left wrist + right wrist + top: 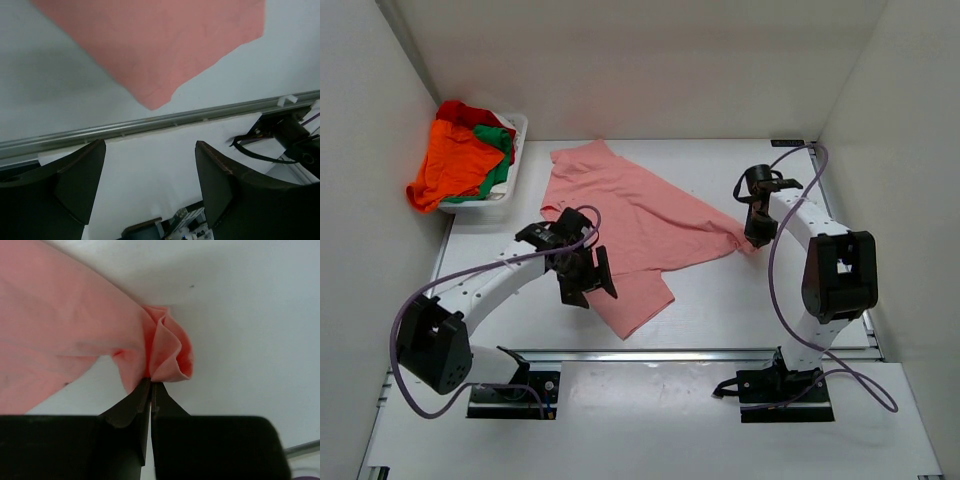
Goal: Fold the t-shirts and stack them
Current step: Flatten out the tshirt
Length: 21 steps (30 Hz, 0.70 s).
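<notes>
A salmon pink t-shirt [630, 220] lies spread and rumpled across the middle of the table. My left gripper [590, 288] hovers over its near-left part, open. In the left wrist view its fingers [80, 180] stand wide apart with nothing between them, and the shirt's near corner [160, 50] lies beyond the tips. My right gripper [756, 238] is at the shirt's right corner. In the right wrist view it [151, 384] is shut on a bunched fold of the pink cloth [167, 350]. Orange [455, 165], green [498, 160] and red [465, 112] t-shirts are heaped at the back left.
The heaped shirts sit in a white basket [515, 150] against the left wall, the orange one spilling over its rim. White walls close the table on three sides. A metal rail [700, 352] runs along the near edge, with both arm bases on its near side.
</notes>
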{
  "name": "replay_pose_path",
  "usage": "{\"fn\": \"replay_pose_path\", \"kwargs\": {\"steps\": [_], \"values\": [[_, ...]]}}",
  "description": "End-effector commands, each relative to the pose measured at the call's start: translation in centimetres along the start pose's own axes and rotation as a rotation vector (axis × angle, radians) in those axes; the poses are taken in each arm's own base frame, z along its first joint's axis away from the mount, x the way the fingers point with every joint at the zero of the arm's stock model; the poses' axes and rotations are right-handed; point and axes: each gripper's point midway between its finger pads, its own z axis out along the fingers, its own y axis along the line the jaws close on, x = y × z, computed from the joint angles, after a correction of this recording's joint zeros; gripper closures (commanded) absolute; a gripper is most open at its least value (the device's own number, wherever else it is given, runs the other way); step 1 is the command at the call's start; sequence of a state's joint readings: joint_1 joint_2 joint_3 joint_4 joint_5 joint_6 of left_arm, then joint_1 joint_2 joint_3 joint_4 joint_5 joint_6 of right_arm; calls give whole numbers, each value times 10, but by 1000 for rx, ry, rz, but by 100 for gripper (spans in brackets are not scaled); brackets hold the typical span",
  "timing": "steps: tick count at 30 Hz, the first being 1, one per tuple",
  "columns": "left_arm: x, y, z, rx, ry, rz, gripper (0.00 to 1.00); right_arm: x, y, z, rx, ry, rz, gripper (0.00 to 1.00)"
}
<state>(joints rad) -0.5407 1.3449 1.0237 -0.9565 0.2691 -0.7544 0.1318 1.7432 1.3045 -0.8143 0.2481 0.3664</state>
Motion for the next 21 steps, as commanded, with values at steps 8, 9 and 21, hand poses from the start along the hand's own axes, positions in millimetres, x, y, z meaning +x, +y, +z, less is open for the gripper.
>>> {"fn": "replay_pose_path", "kwargs": {"steps": [8,9,21], "values": [[51,-25,45,105,90,-26,15,32,-3,3,23,17,16,100],[54,-24,52,78,91,-8,14,35,-6,5,29,28,20,100],[47,11,95,-167,63,81,13,30,-10,-6,-17,-35,38,100]]}}
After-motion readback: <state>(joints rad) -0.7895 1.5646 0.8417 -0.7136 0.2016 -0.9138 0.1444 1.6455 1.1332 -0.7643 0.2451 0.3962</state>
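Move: The near corner of the t-shirt's lower flap lies about 6 cm back and 6 cm to the right of the open left hand, some 11 cm below it. The flap's right corner is about 4 cm ahead of that hand and 18 cm to its right, also down on the table. The right hand already has the bunched cloth between its fingers; from there the flap's near corner lies about 23 cm back, 31 cm left and 7 cm down. The left hand, fingers still wide open, drops about 10 cm onto the flap's near corner, first drawing back some 5 cm and shifting 3–4 cm to the right, then going almost straight down while tilting about 10 degrees, until the fingertips straddle the corner just above the table. The right hand keeps its pinch on the bunched cloth, draws it back about 4 cm and down 3 cm, then rises again by about 1.5 cm. ##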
